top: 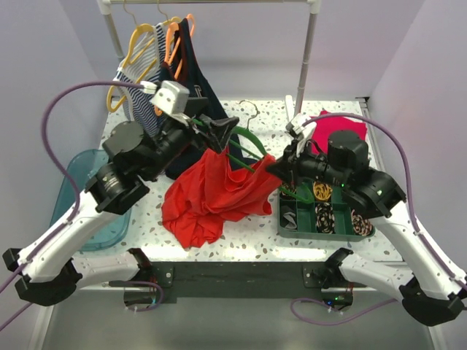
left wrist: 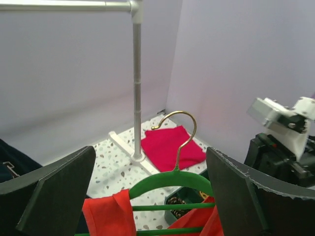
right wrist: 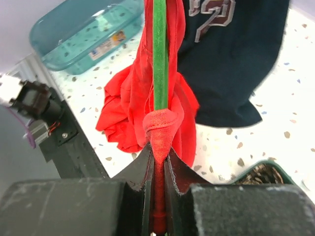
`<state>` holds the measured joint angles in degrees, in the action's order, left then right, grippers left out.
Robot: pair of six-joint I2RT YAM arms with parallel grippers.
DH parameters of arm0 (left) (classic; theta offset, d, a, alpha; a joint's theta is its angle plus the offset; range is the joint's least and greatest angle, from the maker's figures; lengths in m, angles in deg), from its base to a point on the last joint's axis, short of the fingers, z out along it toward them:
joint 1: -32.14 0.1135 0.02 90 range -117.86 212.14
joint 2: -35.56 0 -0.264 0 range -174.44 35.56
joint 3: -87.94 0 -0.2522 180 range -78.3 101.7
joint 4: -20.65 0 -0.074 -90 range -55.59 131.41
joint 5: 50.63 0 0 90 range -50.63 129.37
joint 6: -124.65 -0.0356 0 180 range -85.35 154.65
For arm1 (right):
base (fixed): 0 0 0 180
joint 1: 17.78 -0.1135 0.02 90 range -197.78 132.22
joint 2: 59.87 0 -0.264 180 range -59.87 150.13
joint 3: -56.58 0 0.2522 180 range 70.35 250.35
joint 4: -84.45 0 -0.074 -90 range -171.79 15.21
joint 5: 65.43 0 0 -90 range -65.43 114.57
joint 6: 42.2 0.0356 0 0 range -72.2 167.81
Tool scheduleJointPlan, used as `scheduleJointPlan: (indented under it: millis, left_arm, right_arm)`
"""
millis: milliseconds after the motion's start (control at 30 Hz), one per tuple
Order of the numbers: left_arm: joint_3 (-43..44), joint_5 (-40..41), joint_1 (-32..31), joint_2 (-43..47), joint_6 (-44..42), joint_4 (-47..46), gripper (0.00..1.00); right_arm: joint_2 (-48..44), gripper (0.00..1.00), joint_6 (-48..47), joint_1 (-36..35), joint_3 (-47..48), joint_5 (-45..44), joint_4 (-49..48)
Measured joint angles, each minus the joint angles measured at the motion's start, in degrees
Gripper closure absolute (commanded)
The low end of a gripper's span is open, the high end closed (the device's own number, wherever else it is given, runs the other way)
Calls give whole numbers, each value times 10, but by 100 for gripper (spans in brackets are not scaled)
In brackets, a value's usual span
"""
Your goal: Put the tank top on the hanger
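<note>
The red-orange tank top point(top: 211, 193) hangs crumpled from the green hanger point(top: 246, 144), which is held tilted above the table. In the left wrist view the hanger point(left wrist: 170, 183) with its metal hook point(left wrist: 181, 132) sits between my wide-apart fingers point(left wrist: 54, 196), and one red strap point(left wrist: 108, 214) lies over its left shoulder. My left gripper point(top: 221, 133) is open around the hanger's top and grips nothing. My right gripper point(top: 279, 169) is shut on the tank top's other strap point(right wrist: 160, 132), bunched over the end of the hanger's arm point(right wrist: 159, 54).
A clothes rack point(top: 308, 58) at the back carries orange and yellow hangers point(top: 139, 44) and a navy tank top point(right wrist: 231, 54). A folded magenta cloth point(top: 337, 126) lies back right. A green organiser tray point(top: 321, 217) sits under the right arm. A teal bin point(top: 87, 197) stands left.
</note>
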<state>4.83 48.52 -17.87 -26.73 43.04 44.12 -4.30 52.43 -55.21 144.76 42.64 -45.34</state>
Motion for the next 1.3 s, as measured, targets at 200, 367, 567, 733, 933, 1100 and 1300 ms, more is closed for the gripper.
scheduleJointPlan:
  millis: [200, 367, 567, 733, 933, 1100, 1300]
  left_arm:
    - [3, -1, 0, 60, 0, -35, 0]
    - [4, 6, 0, 101, 0, -50, 0]
    - [6, 18, 0, 118, 0, -47, 0]
    - [-11, 23, 0, 130, 5, -41, 0]
    - [-33, 31, 0, 136, 14, -30, 0]
    - [-57, 35, 0, 141, 22, -26, 0]
    - [-81, 42, 0, 141, 33, -15, 1]
  right_arm:
    - [42, 100, 28, 0, 100, -83, 64]
    - [111, 100, 37, 0, 259, -154, 120]
    - [202, 100, 32, 0, 479, -209, 159]
    - [256, 100, 21, 0, 598, -250, 167]
    - [309, 100, 3, 0, 657, -297, 169]
    - [357, 100, -11, 0, 695, -315, 146]
    - [382, 100, -32, -1, 727, -327, 115]
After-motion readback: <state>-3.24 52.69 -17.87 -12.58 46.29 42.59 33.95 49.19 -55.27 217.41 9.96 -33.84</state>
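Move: The empty rail spot the right hand is carrying the hanger to is some 42 cm ahead, 10 cm left and 22 cm above. The rack's right post is equally far ahead but 18 cm right, the hanging navy tank top about 30 cm ahead, 25 cm left and 10 cm lower, and the green tray 6 cm ahead, 21 cm right and 33 cm below. From the left hand, the spot is about 38 cm ahead, 3 cm right and 7 cm up. Still pinching the hanger's right end together with the red strap over it, the right hand swings them up about 23 cm and some 13 cm forward towards the rail, most of the rise first and then more of the forward reach, while it turns about 30 degrees clockwise and its fingers tip upward. The already open, empty left hand clears out from over the hanger, going left and back while rising some 8 cm, then sinks most of that rise again. ##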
